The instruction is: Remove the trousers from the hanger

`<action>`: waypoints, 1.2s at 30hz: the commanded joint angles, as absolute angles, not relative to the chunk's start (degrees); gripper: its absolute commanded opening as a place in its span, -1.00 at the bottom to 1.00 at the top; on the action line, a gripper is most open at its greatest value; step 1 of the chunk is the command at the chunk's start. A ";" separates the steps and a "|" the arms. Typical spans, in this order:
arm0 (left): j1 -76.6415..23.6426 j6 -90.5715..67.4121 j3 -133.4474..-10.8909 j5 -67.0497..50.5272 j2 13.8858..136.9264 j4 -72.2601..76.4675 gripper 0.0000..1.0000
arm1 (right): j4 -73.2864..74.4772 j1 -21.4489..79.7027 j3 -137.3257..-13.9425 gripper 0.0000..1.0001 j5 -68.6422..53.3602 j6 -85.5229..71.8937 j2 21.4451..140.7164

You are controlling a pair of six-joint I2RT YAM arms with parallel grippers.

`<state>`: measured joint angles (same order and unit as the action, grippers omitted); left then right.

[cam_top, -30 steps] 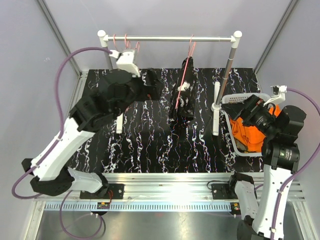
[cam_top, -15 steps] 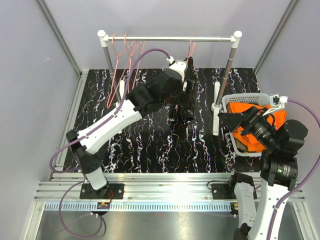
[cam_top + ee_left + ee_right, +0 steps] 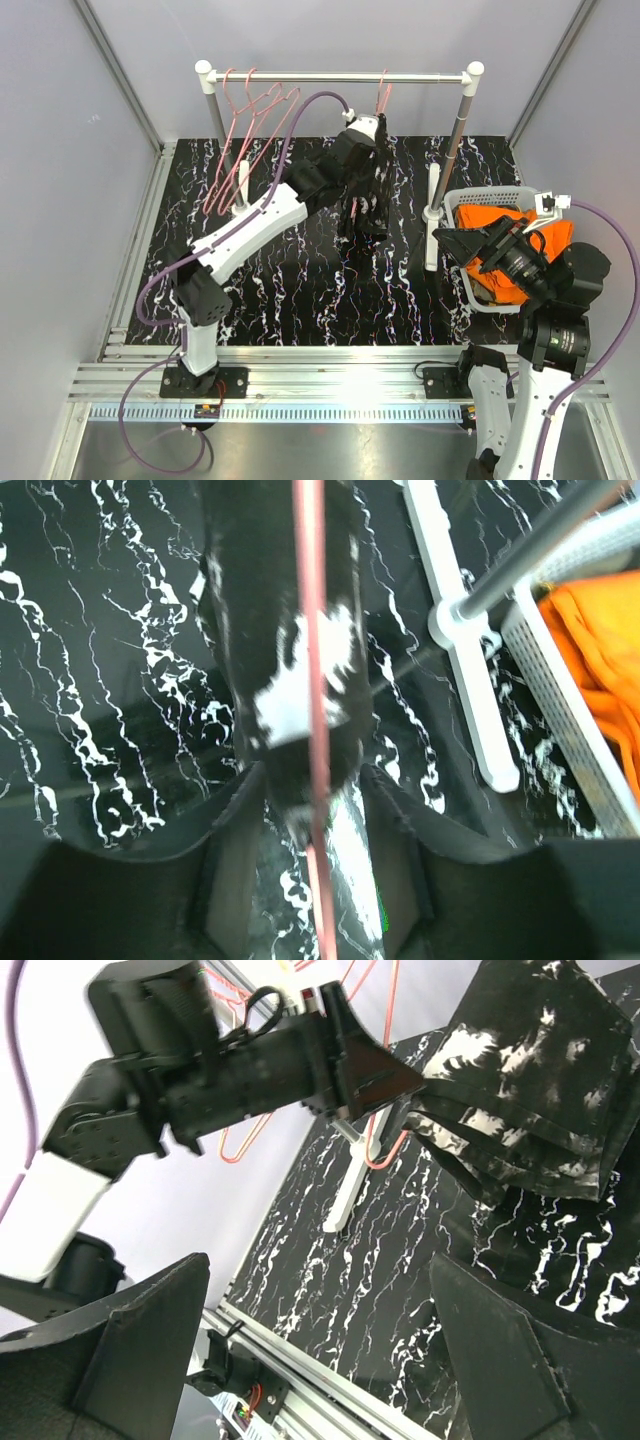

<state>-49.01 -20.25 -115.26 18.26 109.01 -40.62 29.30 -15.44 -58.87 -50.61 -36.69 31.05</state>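
Black trousers with white markings (image 3: 372, 195) hang from a pink hanger (image 3: 383, 95) on the rail. My left gripper (image 3: 366, 138) sits at their top edge. In the left wrist view the hanger wire (image 3: 312, 680) and the tip of the black trousers (image 3: 285, 630) lie between the fingers (image 3: 232, 870) of the left gripper (image 3: 315, 880). The jaws stand part-way in, with floor showing beside the wire. Orange trousers (image 3: 510, 255) lie in the white basket (image 3: 470, 196). Above the basket's near side my right gripper (image 3: 468, 243) hangs wide open and empty, seeing the black trousers (image 3: 530, 1090).
Several empty pink hangers (image 3: 245, 130) hang at the left end of the rail (image 3: 340, 76). The rack's right post and white foot (image 3: 432, 215) stand between the trousers and the basket. Grey walls close in the left, back and right sides.
My left arm has swung from the rail's left end rightward to the black trousers, and its jaws have narrowed around the hanger wire. The empty hangers were left swinging. The right gripper shifted slightly left.
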 commanded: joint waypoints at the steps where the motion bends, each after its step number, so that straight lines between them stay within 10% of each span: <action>1: -47.73 -20.74 -119.62 17.23 110.65 -36.30 -0.14 | 25.23 -15.47 -57.92 0.99 -53.09 -39.11 30.59; 7: -47.02 -21.53 -122.78 17.93 113.64 -37.97 -1.00 | 25.05 -15.47 -57.57 0.99 -53.35 -39.11 30.59; 26: -47.11 -21.53 -132.61 24.61 102.39 -40.07 -1.00 | 26.53 -4.86 -63.45 0.99 -48.35 -29.90 45.15; 36: -47.11 -24.87 -126.84 22.68 94.15 -38.68 -1.00 | 39.04 25.62 -76.47 0.99 -11.45 -11.88 60.99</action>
<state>-47.22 -23.16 -127.39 21.43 101.47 -49.52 36.84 19.29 -74.39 -25.85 -19.11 59.53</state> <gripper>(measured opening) 0.028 0.993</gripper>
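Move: The near slanting wire of the black trousers' hanger already lies between the left hand's half-closed fingers, about 3 cm ahead of its hand point. The trousers hang roughly 6 cm ahead and 14 cm below that hand, the rack bar some 8 cm ahead and 10 cm above, and the two empty hangers about 3 cm ahead and 22 cm left, roughly level. From the right hand, the trousers are some 24 cm ahead, 12 cm left and 20 cm lower. The left hand eases about 2.5 cm farther forward along the bar side of the wire, shuts its fingers to pinch it, pauses, then lifts the hanger some 12 cm while drawing it left and a little back, to carry the hook up off the rack bar. As that lift gets going, the right hand, still wide open, sets off towards the trousers, going about 8 cm left, 7 cm forward and 4 cm down while rolling some 20 degrees so its left side drops and turning slightly counter-clockwise; it touches nothing yet. ##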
